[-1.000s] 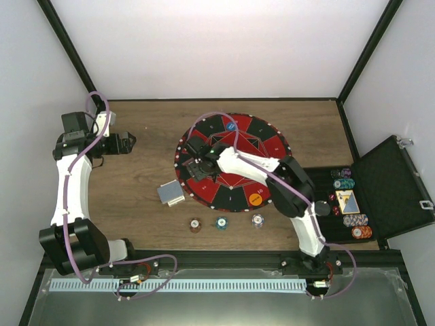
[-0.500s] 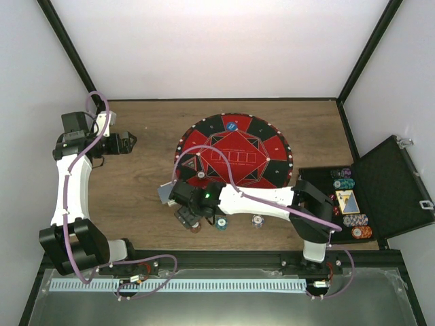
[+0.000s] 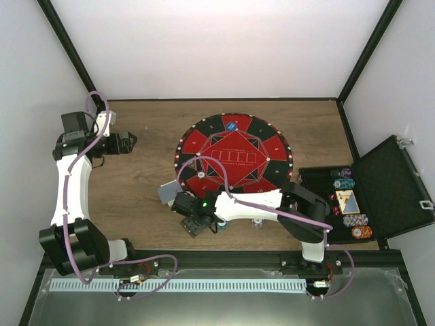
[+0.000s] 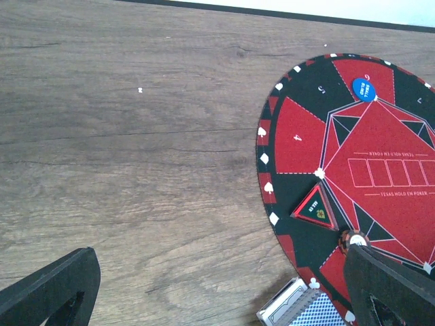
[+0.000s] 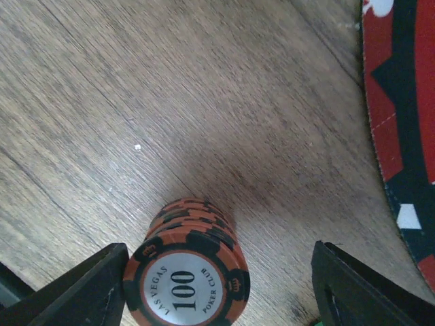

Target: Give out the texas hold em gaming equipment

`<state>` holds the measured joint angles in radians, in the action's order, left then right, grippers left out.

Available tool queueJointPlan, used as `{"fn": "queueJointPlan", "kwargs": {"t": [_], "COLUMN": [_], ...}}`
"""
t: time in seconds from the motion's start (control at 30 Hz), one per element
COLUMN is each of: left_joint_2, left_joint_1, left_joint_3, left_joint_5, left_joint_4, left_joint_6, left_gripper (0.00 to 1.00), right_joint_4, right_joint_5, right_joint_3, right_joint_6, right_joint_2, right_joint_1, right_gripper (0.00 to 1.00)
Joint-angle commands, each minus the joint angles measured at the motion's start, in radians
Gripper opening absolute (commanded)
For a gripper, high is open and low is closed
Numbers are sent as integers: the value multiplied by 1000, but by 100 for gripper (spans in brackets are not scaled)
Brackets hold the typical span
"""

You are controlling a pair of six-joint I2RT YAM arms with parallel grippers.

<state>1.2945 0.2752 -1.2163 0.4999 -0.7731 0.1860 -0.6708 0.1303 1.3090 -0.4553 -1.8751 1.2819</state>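
Note:
A stack of brown striped-edge poker chips (image 5: 187, 272) marked 100 stands on the wood between the fingers of my right gripper (image 5: 221, 292). The jaws are open: the stack touches the left finger and a wide gap is left to the right one. From above, the right gripper (image 3: 197, 223) covers that stack. A teal chip (image 3: 221, 223) and a white chip (image 3: 257, 220) lie just right of it. The deck of playing cards (image 3: 168, 193) lies behind it by the mat's rim. My left gripper (image 3: 131, 141) hangs open over bare wood at the far left.
The round red-and-black mat (image 3: 233, 159) fills the table's middle, with a blue disc (image 4: 364, 88) and a triangular marker (image 4: 315, 209) on it. The open black case (image 3: 380, 190) at the right holds more chips and cards. The card deck (image 4: 306, 312) shows low in the left wrist view.
My right arm swung off the mat toward the table's near edge and came down around the brown chip stack. The left arm has not moved.

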Motion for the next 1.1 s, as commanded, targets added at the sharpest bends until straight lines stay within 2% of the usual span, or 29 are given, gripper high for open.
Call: {"fn": "queueJointPlan", "kwargs": {"t": [0.0, 0.4, 0.6, 1.07], "left_joint_2": [-17, -15, -18, -18], "left_joint_1": [5, 4, 4, 4], "left_joint_3": [-30, -29, -29, -34], "left_joint_5": [13, 6, 2, -1], "left_joint_4": [0, 0, 0, -2], "left_joint_6": [-6, -5, -1, -1], "left_gripper": [100, 100, 100, 100], "right_joint_4": [22, 43, 46, 34], "right_joint_5": [-6, -30, -32, -24], "right_joint_3": [-12, -22, -24, -6], "right_joint_6": [-17, -19, -24, -30], "right_joint_2": [-5, -13, -16, 20], "right_joint_1": [8, 12, 16, 15], "right_gripper": [73, 54, 50, 15]}}
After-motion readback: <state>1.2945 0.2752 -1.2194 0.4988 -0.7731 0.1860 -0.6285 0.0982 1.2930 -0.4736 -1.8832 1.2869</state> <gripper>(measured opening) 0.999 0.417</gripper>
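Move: The orange chip stack stands almost between the right hand's open fingers, its middle about 1 cm back, 1 cm to the left and 1 cm below. The teal stack is some 8 cm to that hand's right and 1 cm back; the card deck lies roughly 12 cm ahead and 10 cm left; a single orange chip on the mat is about 20 cm ahead, 1 cm right. From the left hand the orange stack lies some 22 cm back, 24 cm right and 20 cm below. Barely shifting, the right hand settles about half a centimetre down and eases just under 1 cm back and left to centre on the orange chip stack. Meanwhile its fingers close steadily by roughly a third of their range until both pads pinch the stack from its sides, the grip effort rising once they stop. The wrist stays pointed down. ##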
